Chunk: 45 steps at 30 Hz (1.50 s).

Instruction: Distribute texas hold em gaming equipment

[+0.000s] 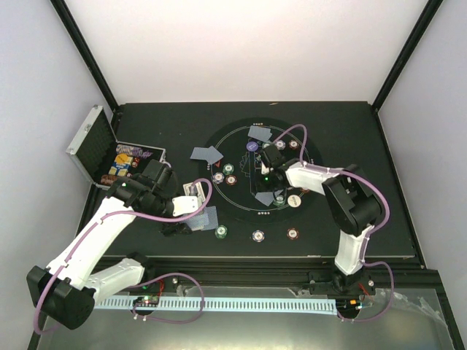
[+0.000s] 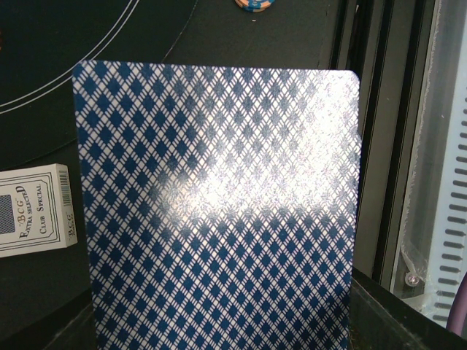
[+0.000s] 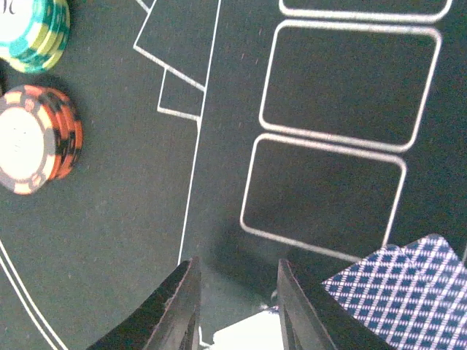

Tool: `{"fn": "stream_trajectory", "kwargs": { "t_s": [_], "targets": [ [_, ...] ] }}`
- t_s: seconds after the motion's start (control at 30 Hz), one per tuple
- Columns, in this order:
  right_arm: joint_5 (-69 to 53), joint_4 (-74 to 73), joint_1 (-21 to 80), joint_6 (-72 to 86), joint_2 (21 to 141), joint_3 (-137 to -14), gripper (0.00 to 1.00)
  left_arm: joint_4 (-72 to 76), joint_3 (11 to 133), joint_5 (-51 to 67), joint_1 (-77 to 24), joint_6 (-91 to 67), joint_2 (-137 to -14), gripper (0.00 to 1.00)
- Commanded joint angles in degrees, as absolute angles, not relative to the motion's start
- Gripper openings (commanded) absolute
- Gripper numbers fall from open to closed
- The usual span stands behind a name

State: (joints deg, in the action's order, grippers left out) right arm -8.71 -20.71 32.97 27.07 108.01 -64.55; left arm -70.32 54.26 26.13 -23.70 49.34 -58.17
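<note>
A grey-blue-backed playing card (image 2: 219, 204) fills the left wrist view and hides the fingers behind it. From above, my left gripper (image 1: 194, 207) is shut on this card (image 1: 206, 219) off the mat's left edge. My right gripper (image 3: 237, 264) hovers low over the mat's printed card boxes (image 3: 350, 80), jaws apart, with bare mat between the tips. A white thing (image 3: 248, 339) lies low between the fingers; what it is I cannot tell. Two overlapping cards (image 3: 408, 292) lie to its right. A green chip stack (image 3: 33, 33) and a red chip stack (image 3: 36, 138) stand to its left.
The open silver case (image 1: 95, 142) sits at the far left with chips inside. A card box (image 2: 33, 208) lies beside the held card. Chips (image 1: 257, 235) stand along the black mat's (image 1: 241, 211) near rim, more cards (image 1: 206, 154) at its far-left side, a white button (image 1: 292, 200) by the right arm.
</note>
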Motion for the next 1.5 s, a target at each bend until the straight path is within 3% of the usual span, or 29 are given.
{"fn": "stream_trajectory", "kwargs": {
  "t_s": [0.0,0.37,0.67,1.0,1.47],
  "targets": [
    [-10.15,-22.80,34.54,29.91,106.30,-59.78,0.31,-71.19,56.69,27.16,-23.60,49.66,-57.23,0.01],
    [-11.63,-24.95,36.21,30.11,101.13,-59.43,0.31,-71.28,56.96,27.22,-23.64,49.68,-57.08,0.02],
    [-23.86,-19.56,37.93,36.74,88.78,-59.29,0.55,-71.02,57.06,27.23,-23.64,49.66,-57.31,0.01],
    [-33.07,0.91,50.98,53.00,76.61,-47.01,0.75,-70.91,57.22,27.39,-23.64,49.83,-57.85,0.02],
    [-34.97,11.43,58.65,58.08,86.95,-51.61,0.79,-71.42,57.48,27.32,-23.64,49.83,-57.91,0.02]
  ]
}}
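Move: The deck in the left hand's grip lies from the right hand about 20 cm back, 18 cm to the left and 14 cm above. A card lies flat right by the right fingertips, its middle some 3 cm back and 3 cm right; a green chip is 4 cm back and 7 cm right, and the near green stack 17 cm back and 13 cm left. From the left hand the deck's middle is about 3 cm right, level with the fingertips. Still low at the card's far edge, the right fingertips draw back about 4 cm along the mat, then lift off and open wide. The hand swings back, up and left towards the deck, ending some 20 cm back, 15 cm left and 16 cm higher, with the wrist rolling roughly 45 degrees so the fingers point mostly left. The left hand stays put and keeps its grip on the deck. ##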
